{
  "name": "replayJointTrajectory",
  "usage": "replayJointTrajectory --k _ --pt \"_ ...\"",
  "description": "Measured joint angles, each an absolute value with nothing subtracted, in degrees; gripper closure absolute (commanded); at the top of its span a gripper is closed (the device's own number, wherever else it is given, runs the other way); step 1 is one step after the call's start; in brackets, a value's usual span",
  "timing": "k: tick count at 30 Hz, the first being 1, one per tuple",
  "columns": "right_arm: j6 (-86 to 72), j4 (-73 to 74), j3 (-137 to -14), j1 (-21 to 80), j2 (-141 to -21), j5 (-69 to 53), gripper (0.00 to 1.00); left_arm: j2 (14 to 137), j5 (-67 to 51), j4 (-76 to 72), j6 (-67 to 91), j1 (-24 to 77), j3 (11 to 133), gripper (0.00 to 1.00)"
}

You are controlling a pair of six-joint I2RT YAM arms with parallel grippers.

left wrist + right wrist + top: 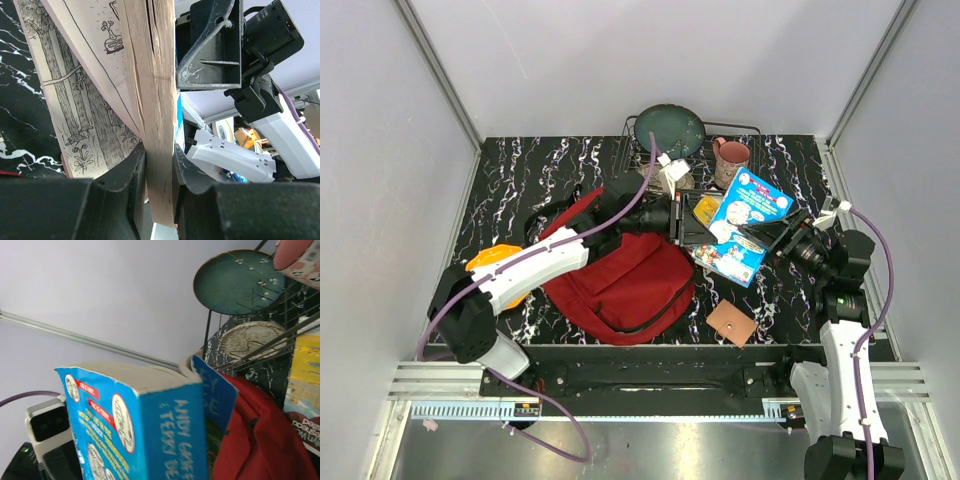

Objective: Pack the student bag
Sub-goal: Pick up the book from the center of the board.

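Observation:
The student bag (pixel 620 285), red with black trim, lies on the marble table in front of the arm bases. A thick blue paperback book (pixel 748 218) is held up to the right of the bag. My left gripper (pixel 682 222) reaches over the bag and is shut on the book's page block (pixel 159 155), with an illustrated page (pixel 75 100) fanning out to one side. My right gripper (pixel 782 238) is at the book's right edge. Its fingers are hidden in the right wrist view, where the book's spine (pixel 150 425) fills the foreground beside the bag (pixel 260 440).
A wire rack (pixel 645 150) with a teal plate (pixel 670 130) stands at the back, beside a pink mug (pixel 730 160). A yellow item (pixel 708 208) lies under the book. A brown square (pixel 731 322) sits at the front right, and an orange object (pixel 495 262) at the left.

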State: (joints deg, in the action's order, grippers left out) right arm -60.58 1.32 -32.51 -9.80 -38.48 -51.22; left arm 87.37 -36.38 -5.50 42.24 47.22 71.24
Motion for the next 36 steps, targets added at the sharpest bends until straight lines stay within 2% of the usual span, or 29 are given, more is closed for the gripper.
replayJointTrajectory --k 3,4,7,8,9,10,11,12,15,20,25,30,36 --pt "-61.9 -1.7 -32.5 -9.8 -38.6 -53.0 0.32 88.1 -37.5 -6.7 43.0 47.3 71.2 1.0" --pt "-62.5 -3.2 -32.3 -9.8 -38.8 -53.8 0.46 88.4 -37.7 -7.2 43.3 47.3 71.2 1.0" --pt "-63.9 -6.7 -31.3 -9.8 -39.6 -55.1 0.69 89.2 -38.3 -8.2 44.1 47.3 71.2 1.0" --pt "-64.4 -7.4 -31.2 -9.8 -40.1 -55.4 0.8 89.4 -38.3 -8.2 44.3 47.2 71.2 0.99" --pt "-64.8 -7.8 -31.1 -9.8 -40.3 -55.5 0.86 89.6 -38.0 -7.9 44.3 47.1 71.2 0.91" --pt "-65.0 -7.9 -31.1 -9.8 -40.3 -55.5 0.92 89.8 -37.9 -7.6 44.3 47.0 71.2 0.78" --pt "-64.6 -7.5 -31.1 -9.8 -40.2 -55.4 0.99 89.8 -37.7 -7.2 44.2 47.0 71.2 0.42" --pt "-64.0 -6.7 -31.3 -9.8 -39.9 -55.1 1.0 89.8 -37.2 -6.5 43.7 47.0 71.2 0.26" --pt "-60.1 -0.3 -32.3 -9.8 -38.6 -53.5 1.0 89.1 -33.1 -2.6 40.5 47.3 71.2 0.02" --pt "-55.9 6.9 -32.9 -9.8 -37.3 -51.5 1.0 82.5 -21.7 4.4 37.8 46.8 68.8 0.01" --pt "-60.8 -1.2 -29.1 -9.8 -37.7 -55.6 1.0 73.1 -15.7 5.5 37.3 43.6 63.7 0.01" --pt "-64.9 -7.4 -28.0 -9.4 -39.8 -60.1 1.0 72.7 -15.9 1.4 38.1 42.6 63.6 0.01" --pt "-68.2 -13.9 -28.9 -6.2 -41.2 -62.8 1.0 78.6 -21.2 -6.6 42.1 42.6 64.1 0.01"
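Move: The blue book hangs between the two hands, level with both. Its middle is about 6 cm right and 1 cm ahead of the left hand, which still pinches the page edge, and some 1 cm ahead and 1 cm left of the right hand, whose open fingers straddle the spine side. On the table roughly 27 cm below, the yellow book is about 12 cm ahead and 5 cm right of the left hand, the orange pouch 6 cm back and 8 cm right of it, and the red bag 17 cm left and 5 cm ahead of it. Almost in place, the right hand shuts on the spine side of the blue book; only then does the left hand open wide and let go of the page edge, dipping 3 cm, pulling off left about 8 cm and forward while turning counter-clockwise, then rising and easing partway back right. The right hand keeps its pinch, drawing the book a few centimetres back and left and turning some 15 degrees counter-clockwise. ##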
